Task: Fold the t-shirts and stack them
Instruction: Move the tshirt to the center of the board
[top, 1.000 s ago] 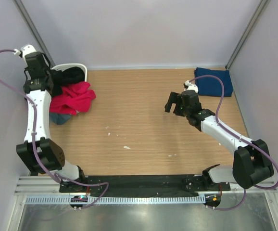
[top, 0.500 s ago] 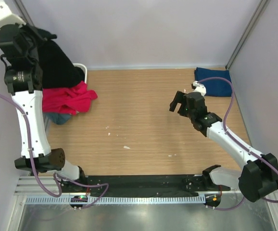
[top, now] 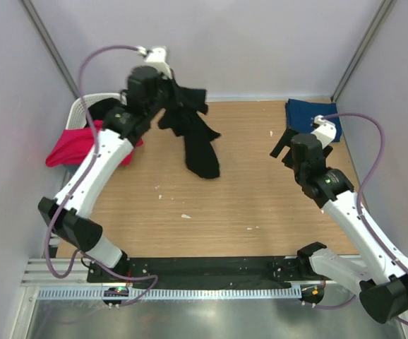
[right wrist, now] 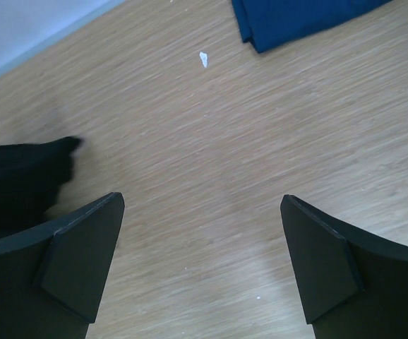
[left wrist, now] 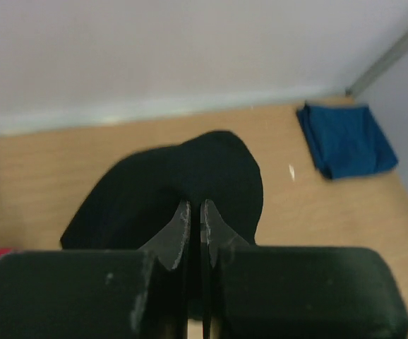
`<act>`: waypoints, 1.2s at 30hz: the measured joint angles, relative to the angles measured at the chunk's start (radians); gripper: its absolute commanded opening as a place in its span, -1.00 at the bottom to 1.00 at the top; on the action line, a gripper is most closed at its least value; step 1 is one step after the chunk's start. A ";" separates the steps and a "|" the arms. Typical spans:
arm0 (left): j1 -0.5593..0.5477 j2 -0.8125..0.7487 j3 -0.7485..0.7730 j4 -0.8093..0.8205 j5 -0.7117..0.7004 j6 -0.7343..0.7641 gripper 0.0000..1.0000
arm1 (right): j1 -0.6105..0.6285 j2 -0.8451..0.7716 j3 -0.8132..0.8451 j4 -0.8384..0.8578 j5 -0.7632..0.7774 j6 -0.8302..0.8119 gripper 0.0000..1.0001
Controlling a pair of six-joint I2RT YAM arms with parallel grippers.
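Note:
My left gripper (top: 170, 97) is raised near the back wall, shut on a bunch of the black t-shirt (top: 198, 145), which dangles with its lower end over the wooden table (top: 246, 198). In the left wrist view my fingers (left wrist: 181, 224) pinch the black t-shirt (left wrist: 183, 173) between them. The magenta-red t-shirt (top: 77, 145) drapes over the basket at far left. The navy blue t-shirt (top: 310, 114) lies folded at the back right, also seen as the navy blue t-shirt (right wrist: 296, 18). To the right of the black t-shirt, my right gripper (top: 283, 146) hovers open and holds nothing.
The white lattice basket (top: 84, 107) stands at the back left with dark cloth inside. A small white scrap (right wrist: 204, 58) lies near the navy t-shirt, and a few more specks (top: 185, 215) dot the table. Grey walls close in the back and sides.
My left arm swung from the basket corner to the right, hauling the black t-shirt out over the table. The red t-shirt stayed in place over the basket. My right arm drew back to the right.

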 measured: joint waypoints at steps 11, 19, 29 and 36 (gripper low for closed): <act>-0.467 0.206 -0.501 0.172 0.016 -0.132 -0.99 | -0.001 -0.068 -0.040 -0.045 -0.007 0.008 0.99; -0.522 0.130 -0.693 0.216 -0.050 -0.221 0.71 | -0.001 0.014 -0.082 -0.094 -0.060 0.033 0.99; -0.422 -0.081 -0.800 0.134 -0.162 -0.324 0.92 | -0.001 0.194 -0.097 -0.045 -0.153 0.034 0.82; -0.299 -0.222 -0.833 0.125 -0.140 -0.306 0.87 | -0.001 0.328 -0.097 0.132 -0.255 0.047 0.39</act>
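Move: The left hand, high up with the black t-shirt hanging from its shut fingers, is taking it to the board's center, about 5 cm back, 11 cm to the right and some 42 cm below. Around the left hand, the red t-shirt over the basket lies about 28 cm left, 2 cm back and 30 cm down; the folded blue t-shirt about 46 cm right, 15 cm ahead and 41 cm down. From the right hand, the board's center is about 6 cm ahead, 23 cm left, 24 cm down. Down, right and back in one fast swing, the left hand flings the black t-shirt towards the board, sinking about 30 cm and tipping fingers-down some 30 degrees. It opens wide low down, lets go, drifts left, then rises clear. The right hand, after a small lift back, sinks about 13 cm, tips down, then swings left and forward over the shirt, starting to close. ##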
